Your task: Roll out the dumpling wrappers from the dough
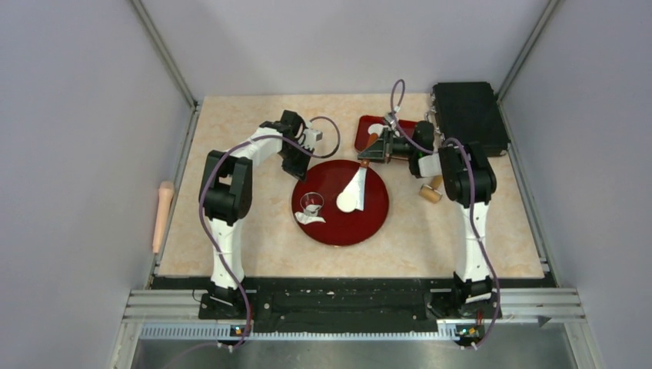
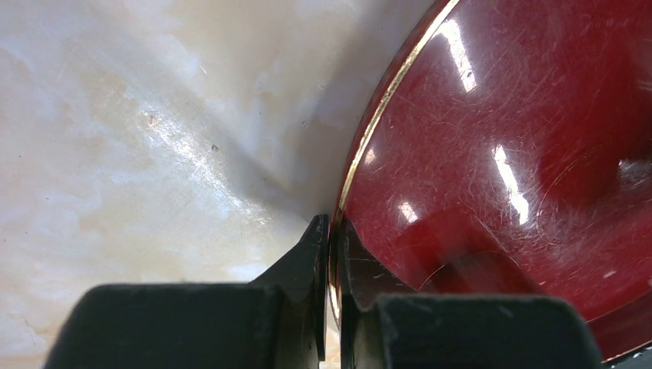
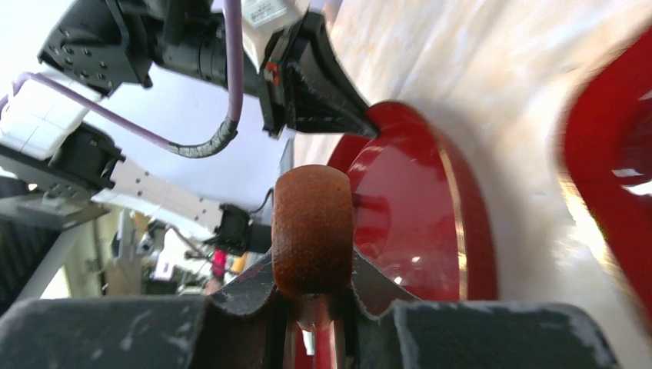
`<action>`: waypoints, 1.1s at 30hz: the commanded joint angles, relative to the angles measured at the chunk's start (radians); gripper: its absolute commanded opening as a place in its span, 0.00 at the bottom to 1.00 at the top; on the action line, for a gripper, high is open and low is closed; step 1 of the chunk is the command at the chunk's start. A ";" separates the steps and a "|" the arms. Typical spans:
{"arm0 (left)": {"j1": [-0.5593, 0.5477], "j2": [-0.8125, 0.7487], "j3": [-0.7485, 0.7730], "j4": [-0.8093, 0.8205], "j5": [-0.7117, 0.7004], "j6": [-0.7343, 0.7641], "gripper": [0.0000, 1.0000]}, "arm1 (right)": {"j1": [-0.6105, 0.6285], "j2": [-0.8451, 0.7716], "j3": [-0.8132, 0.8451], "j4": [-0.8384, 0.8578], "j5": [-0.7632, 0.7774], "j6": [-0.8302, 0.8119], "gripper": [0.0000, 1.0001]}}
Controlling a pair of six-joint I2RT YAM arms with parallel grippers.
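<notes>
A round red plate (image 1: 361,227) lies mid-table. My left gripper (image 1: 301,171) (image 2: 330,223) is shut on the plate's gold-edged rim (image 2: 361,146) at its left, toward the far side. On the plate a neat round white dumpling wrapper (image 1: 347,201) lies near the centre. A metal blade runs from it up toward my right gripper (image 1: 369,152) (image 3: 313,261). That gripper is shut on a brown rounded handle (image 3: 313,223) over the plate's far edge. A small clear cup (image 1: 311,204) stands at the plate's left with ragged white dough scraps (image 1: 314,219) beside it.
A small red tray (image 1: 367,127) holding a white piece sits behind the plate, partly hidden by my right gripper. Right of the plate lies a short wooden piece (image 1: 430,190). A black box (image 1: 469,115) fills the far right corner. A wooden rolling pin (image 1: 162,214) lies off the table's left edge.
</notes>
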 commanded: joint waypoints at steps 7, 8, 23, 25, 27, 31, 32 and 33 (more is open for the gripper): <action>0.058 -0.080 -0.016 0.068 0.076 -0.049 0.27 | -0.221 -0.208 0.116 -0.235 0.052 -0.170 0.00; 0.065 -0.084 -0.016 0.069 0.087 -0.051 0.32 | -0.247 -0.207 0.122 -0.214 0.055 -0.149 0.00; 0.148 -0.161 -0.029 0.069 0.164 -0.029 0.63 | -0.446 -0.293 0.339 -0.807 0.438 -0.665 0.00; 0.156 -0.168 -0.033 0.067 0.166 -0.025 0.63 | -0.439 -0.315 0.365 -0.886 0.525 -0.762 0.00; 0.164 -0.177 -0.042 0.069 0.169 -0.024 0.63 | -0.426 -0.338 0.379 -0.940 0.603 -0.876 0.00; 0.174 -0.203 -0.072 0.083 0.174 -0.026 0.63 | -0.360 -0.378 0.400 -1.032 0.768 -1.067 0.00; 0.174 -0.207 -0.079 0.087 0.174 -0.026 0.64 | -0.339 -0.391 0.397 -1.045 0.814 -1.110 0.00; 0.176 -0.211 -0.085 0.091 0.174 -0.026 0.64 | -0.318 -0.402 0.390 -1.050 0.858 -1.156 0.00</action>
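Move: The right hand already holds the knife with a wrapper on its blade. The wrapper stack in the red tray lies about 15 cm ahead, 8 right and 9 below it; the round red plate is some 12 back and 9 left, the double roller 26 right and 3 back. The left hand grips the plate's rim, the plate's middle 10 cm back and 14 right; the stack is roughly 17 ahead and 31 right of it. Sweeping right and forward, the right hand carries the knife and wrapper off from over the plate, some 27 cm right and 17 forward, past the tray and rising about 10, its hold kept. The wrist swings clockwise and rolls until its left-pointing fingers aim mostly forward. The left fingers open wide, let go of the plate rim and lift away about 5 cm, also drifting left. ##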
